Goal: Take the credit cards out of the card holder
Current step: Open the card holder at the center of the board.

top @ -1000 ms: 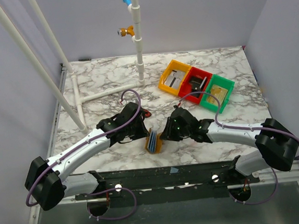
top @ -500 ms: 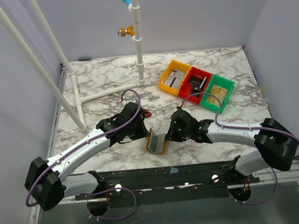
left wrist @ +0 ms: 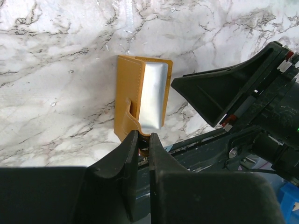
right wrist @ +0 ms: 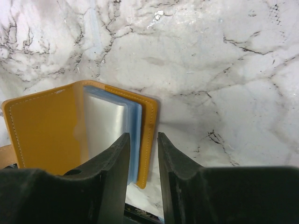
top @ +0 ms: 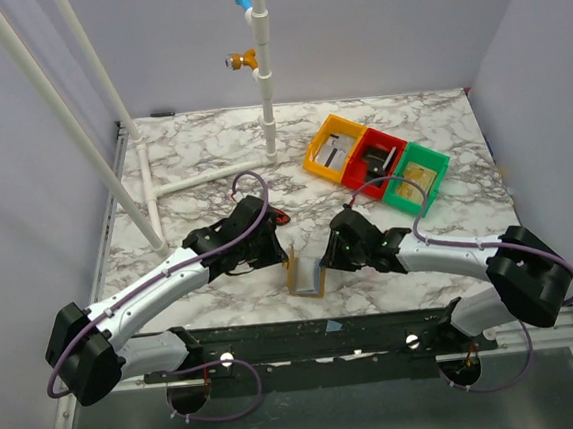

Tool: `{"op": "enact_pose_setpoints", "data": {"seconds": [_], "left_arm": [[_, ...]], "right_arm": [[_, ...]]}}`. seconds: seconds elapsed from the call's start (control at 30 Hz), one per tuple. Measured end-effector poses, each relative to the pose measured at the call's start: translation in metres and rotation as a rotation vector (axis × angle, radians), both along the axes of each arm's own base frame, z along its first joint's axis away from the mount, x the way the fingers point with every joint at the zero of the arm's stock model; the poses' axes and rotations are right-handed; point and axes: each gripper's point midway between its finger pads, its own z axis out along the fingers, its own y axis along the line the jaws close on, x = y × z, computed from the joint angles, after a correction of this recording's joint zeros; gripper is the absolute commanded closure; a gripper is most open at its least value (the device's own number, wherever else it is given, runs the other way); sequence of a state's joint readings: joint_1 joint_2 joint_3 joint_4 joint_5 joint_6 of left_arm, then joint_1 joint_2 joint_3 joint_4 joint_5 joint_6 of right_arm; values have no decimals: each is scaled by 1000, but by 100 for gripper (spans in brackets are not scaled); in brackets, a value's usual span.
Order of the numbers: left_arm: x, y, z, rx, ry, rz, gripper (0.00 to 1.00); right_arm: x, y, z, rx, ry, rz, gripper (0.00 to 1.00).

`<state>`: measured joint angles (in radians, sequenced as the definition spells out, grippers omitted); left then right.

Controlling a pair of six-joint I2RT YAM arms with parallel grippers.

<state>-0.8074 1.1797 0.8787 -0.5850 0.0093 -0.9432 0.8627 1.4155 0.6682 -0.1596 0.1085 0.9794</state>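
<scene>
The mustard-brown card holder [top: 294, 271] lies open on its back on the marble, between my two grippers. My left gripper [left wrist: 144, 135] is shut on its brown closure tab [left wrist: 132, 112]. In the left wrist view a silvery credit card [left wrist: 154, 95] faces out of the lining. In the right wrist view the left cover [right wrist: 42, 133] is swung wide, and the grey card face [right wrist: 105, 133] and pale blue edges [right wrist: 135, 140] show. My right gripper [right wrist: 143, 136] is open, its jaws either side of the right cover's edge [right wrist: 150, 130], with a gap to the right finger.
Orange [top: 333, 148], red [top: 375, 159] and green [top: 417, 176] bins stand in a row at the back right. A white pipe frame [top: 267, 96] rises at the back and left. A small red-and-black item [top: 281, 218] lies behind the left gripper. The black table rail [top: 327, 333] runs close below.
The card holder was nearly closed a second ago and has swung open. The right gripper's jaws parted a little more near its right cover. The left gripper kept its hold.
</scene>
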Motion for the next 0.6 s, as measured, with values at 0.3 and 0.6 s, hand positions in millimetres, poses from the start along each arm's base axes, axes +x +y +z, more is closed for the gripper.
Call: {"op": "enact_pose_setpoints", "data": {"seconds": [0.3, 0.6], "left_arm": [[-1, 4, -7, 20, 5, 8, 100], [-3, 36, -55, 164, 75, 84, 100]], "right_arm": [[-1, -2, -1, -4, 1, 3, 66], [-2, 2, 10, 28, -15, 17, 66]]}}
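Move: The left hand still pinches the card holder's closing strap. The holder's middle lies about 4 cm to its right, 2 cm back and 9 cm below. The utility knife lies some 13 cm ahead, 4 cm left and 9 cm below it. The right fingertips are about 7 cm to the left hand's right, level fore-and-aft, 9 cm lower. From the right hand, the holder's middle is roughly 3 cm left, 2 cm back and 1 cm below. Down and to the left, after a brief hold, the left hand draws the strap away from the holder's pockets, about 5.5 cm down and 3.5 cm left and still gathering speed, its shut fingers keeping their pinch while the wrist rolls some 10 degrees, left side rising. The right hand stays at the pocket side's outer edge, fingers parted, rising only about 1 cm. ##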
